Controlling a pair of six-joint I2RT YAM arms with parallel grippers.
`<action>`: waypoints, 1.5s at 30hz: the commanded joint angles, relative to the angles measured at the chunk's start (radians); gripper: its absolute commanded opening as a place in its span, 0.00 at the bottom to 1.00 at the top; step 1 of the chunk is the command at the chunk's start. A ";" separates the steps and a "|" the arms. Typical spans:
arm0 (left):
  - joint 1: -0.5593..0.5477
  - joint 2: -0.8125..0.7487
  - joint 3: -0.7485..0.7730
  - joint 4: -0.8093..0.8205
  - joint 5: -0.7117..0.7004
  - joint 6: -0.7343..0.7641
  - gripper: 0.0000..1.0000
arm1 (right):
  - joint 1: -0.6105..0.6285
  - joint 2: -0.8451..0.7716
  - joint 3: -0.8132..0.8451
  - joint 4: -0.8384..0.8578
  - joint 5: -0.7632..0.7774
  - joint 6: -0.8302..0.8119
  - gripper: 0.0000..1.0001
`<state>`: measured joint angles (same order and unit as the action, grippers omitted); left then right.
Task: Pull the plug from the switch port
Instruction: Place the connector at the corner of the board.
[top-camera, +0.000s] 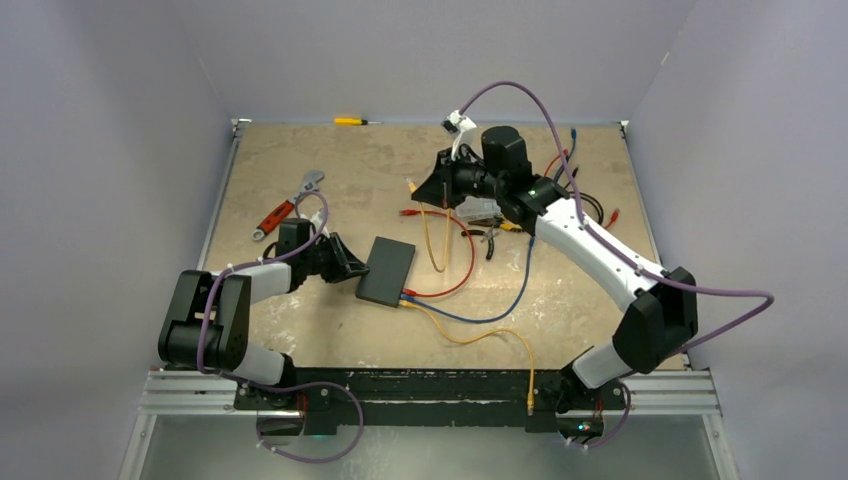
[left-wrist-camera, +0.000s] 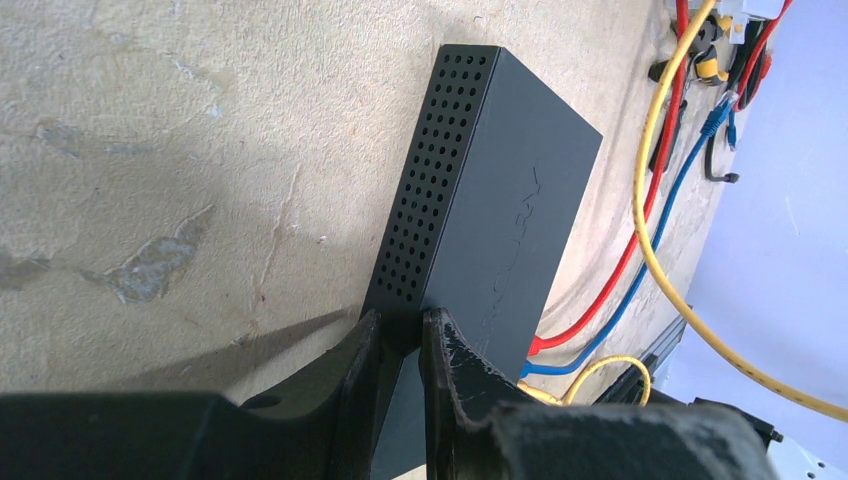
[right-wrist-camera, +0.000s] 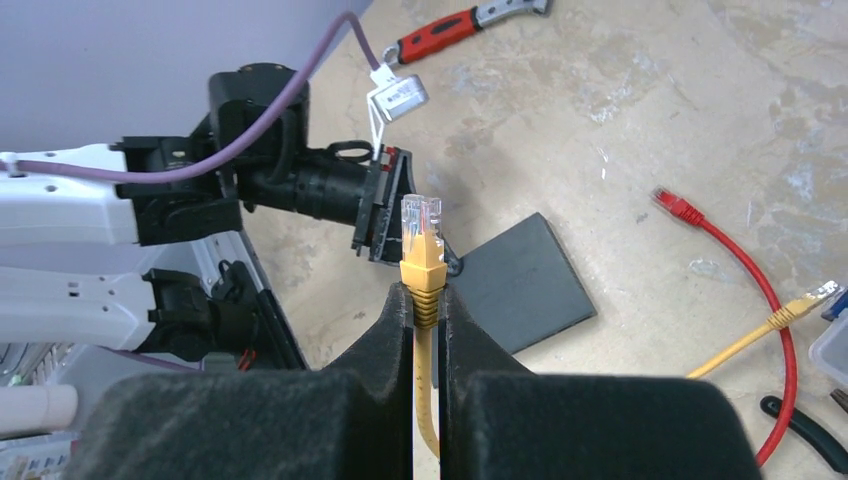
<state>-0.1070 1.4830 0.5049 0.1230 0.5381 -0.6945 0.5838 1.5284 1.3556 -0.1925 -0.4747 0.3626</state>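
Observation:
The flat black switch (top-camera: 386, 271) lies at mid-table, with red, blue and yellow cables (top-camera: 408, 299) entering its right long edge at the near end. My left gripper (top-camera: 352, 268) is shut on the switch's left edge; in the left wrist view its fingers (left-wrist-camera: 400, 325) pinch the perforated side of the switch (left-wrist-camera: 500, 200). My right gripper (top-camera: 425, 190) is raised at the back, well away from the switch. It is shut on a yellow plug (right-wrist-camera: 421, 235) whose clear tip sticks up free above the fingers; its cable hangs down (top-camera: 432, 245). The switch also shows in the right wrist view (right-wrist-camera: 520, 280).
A red-handled wrench (top-camera: 285, 212) lies back left and a yellow screwdriver (top-camera: 350, 121) at the far wall. A clear organiser box (top-camera: 478, 210), pliers (top-camera: 490, 242) and loose cables lie under the right arm. A free red plug (right-wrist-camera: 678, 205) lies on the table. Walls enclose three sides.

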 joint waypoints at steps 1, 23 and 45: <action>0.003 0.067 -0.043 -0.138 -0.194 0.074 0.13 | -0.004 -0.080 0.029 0.055 -0.015 -0.013 0.00; 0.002 0.074 -0.048 -0.106 -0.188 0.071 0.14 | -0.021 -0.158 0.033 -0.060 0.315 -0.077 0.00; 0.002 0.089 -0.049 -0.089 -0.176 0.071 0.13 | -0.268 -0.244 -0.034 -0.161 0.589 -0.070 0.00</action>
<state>-0.1028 1.4982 0.5049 0.1406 0.5549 -0.6937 0.3367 1.3411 1.3296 -0.3553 0.0128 0.3035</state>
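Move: The right hand already holds the yellow plug high above the board. The cable pile near the far right corner lies about 41 cm to its right, 14 cm ahead and 27 cm below. The parts box stands some 17 cm ahead and 15 cm right, the pliers about 7 cm ahead and 22 cm right, both roughly 27 cm below. From the left hand, the pile is around 56 cm right and 19 cm ahead, at table level. Still pinching the yellow cable just behind its plug, the right hand first rises about 7 cm, then swings right, gathering speed, and eases forward while sinking most of that height again. It heads for the cable pile, ending some 18 cm farther right and 7 cm farther out, with the wrist turned about 40 degrees clockwise. ##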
